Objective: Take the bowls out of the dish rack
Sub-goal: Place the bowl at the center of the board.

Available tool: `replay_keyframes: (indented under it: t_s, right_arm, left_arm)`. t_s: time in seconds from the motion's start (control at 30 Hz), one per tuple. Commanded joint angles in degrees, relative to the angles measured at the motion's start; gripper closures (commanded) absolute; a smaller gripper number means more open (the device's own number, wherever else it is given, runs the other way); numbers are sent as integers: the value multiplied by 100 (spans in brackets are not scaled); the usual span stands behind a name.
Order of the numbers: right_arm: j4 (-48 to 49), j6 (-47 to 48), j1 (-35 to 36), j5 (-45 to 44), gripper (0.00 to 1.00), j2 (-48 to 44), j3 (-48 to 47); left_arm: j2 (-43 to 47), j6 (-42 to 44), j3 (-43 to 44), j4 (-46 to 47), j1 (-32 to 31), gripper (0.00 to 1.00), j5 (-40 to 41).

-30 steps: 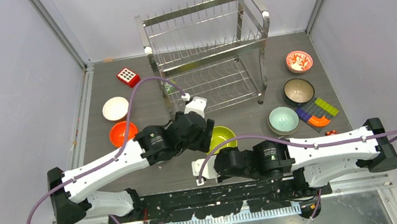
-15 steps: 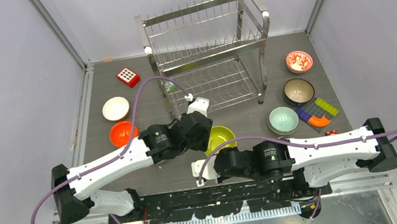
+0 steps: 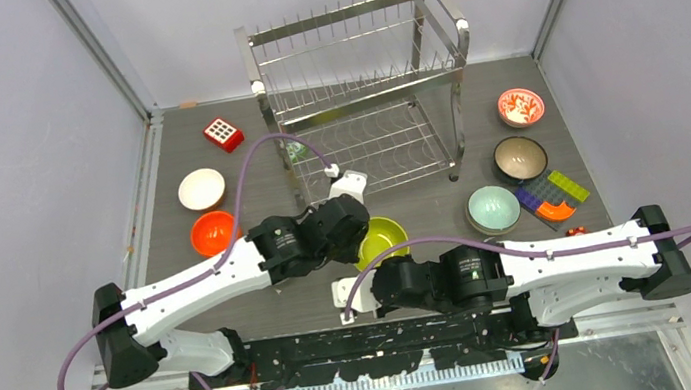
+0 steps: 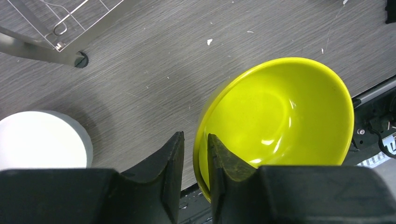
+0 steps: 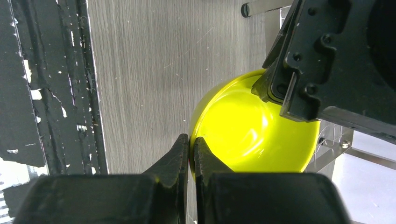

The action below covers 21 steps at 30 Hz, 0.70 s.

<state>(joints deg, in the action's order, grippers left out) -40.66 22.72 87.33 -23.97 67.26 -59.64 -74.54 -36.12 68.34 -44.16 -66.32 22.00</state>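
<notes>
A lime-yellow bowl point(image 3: 384, 237) point(image 4: 280, 112) point(image 5: 252, 126) sits tilted just in front of the dish rack point(image 3: 357, 82), between my two grippers. My right gripper point(image 3: 374, 266) point(image 5: 191, 138) is shut on the bowl's near rim. My left gripper point(image 3: 360, 241) point(image 4: 194, 136) straddles the rim with one finger inside and one outside. Its jaws are narrow, and a sliver of table still shows between the outer finger and the rim. No bowls show on the rack's tiers. On the table lie white point(image 3: 202, 189), orange point(image 3: 214, 231), teal point(image 3: 493, 208), dark point(image 3: 520, 158) and red-and-white point(image 3: 520, 106) bowls.
A red dotted block point(image 3: 223, 133) lies left of the rack. Flat coloured bricks point(image 3: 553, 194) lie beside the teal bowl. A rack foot point(image 4: 81, 59) shows near the left wrist. The black base rail point(image 5: 51, 88) runs along the near edge.
My left gripper's jaws have narrowed around the lime-yellow bowl's rim, and the left arm and bowl have barely moved. The right arm has not moved.
</notes>
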Motion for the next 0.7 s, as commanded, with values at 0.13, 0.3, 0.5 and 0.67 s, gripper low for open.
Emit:
replay_keyframes:
  t_s: [0.13, 0.3, 0.5, 0.67]
  right_arm:
    - [321, 74, 38, -274, 99, -4, -170]
    - [433, -219, 47, -365, 71, 60, -263]
    - [873, -1100, 47, -923, 16, -55, -443]
    - [1044, -2172, 47, -1845, 11, -406, -730]
  left_arm:
    - [123, -126, 97, 178, -13, 90, -57]
    - [281, -199, -19, 239, -15, 100, 42]
    - [825, -177, -361, 430, -7, 100, 528]
    - [1504, -106, -736, 431, 101, 100, 1148]
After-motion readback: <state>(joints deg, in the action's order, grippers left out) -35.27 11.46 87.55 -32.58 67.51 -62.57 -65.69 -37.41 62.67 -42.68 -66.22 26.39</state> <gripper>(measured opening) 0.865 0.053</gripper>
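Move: Off to the right of the left hand, about 6 cm and nearly level ahead, is the middle of the yellow bowl, some 2 cm below; the left fingers already straddle its left rim. The right hand still pinches the near rim, the bowl's middle roughly 6 cm ahead and 2 cm left of it. From the left hand, the white bowl is some 19 cm left and 15 cm below, level ahead; the dish rack's near-left foot is about 10 cm left, 5 cm ahead and equally low. Closing on the left rim, the left fingers pinch the yellow bowl while the right hand keeps its grip; then the right fingers open wide, come free of the near rim and rise some 4 cm, drifting forward and left as that wrist rolls about 20 degrees, its left side up. The left hand meanwhile carries the bowl about 3 cm left, rising slightly. ##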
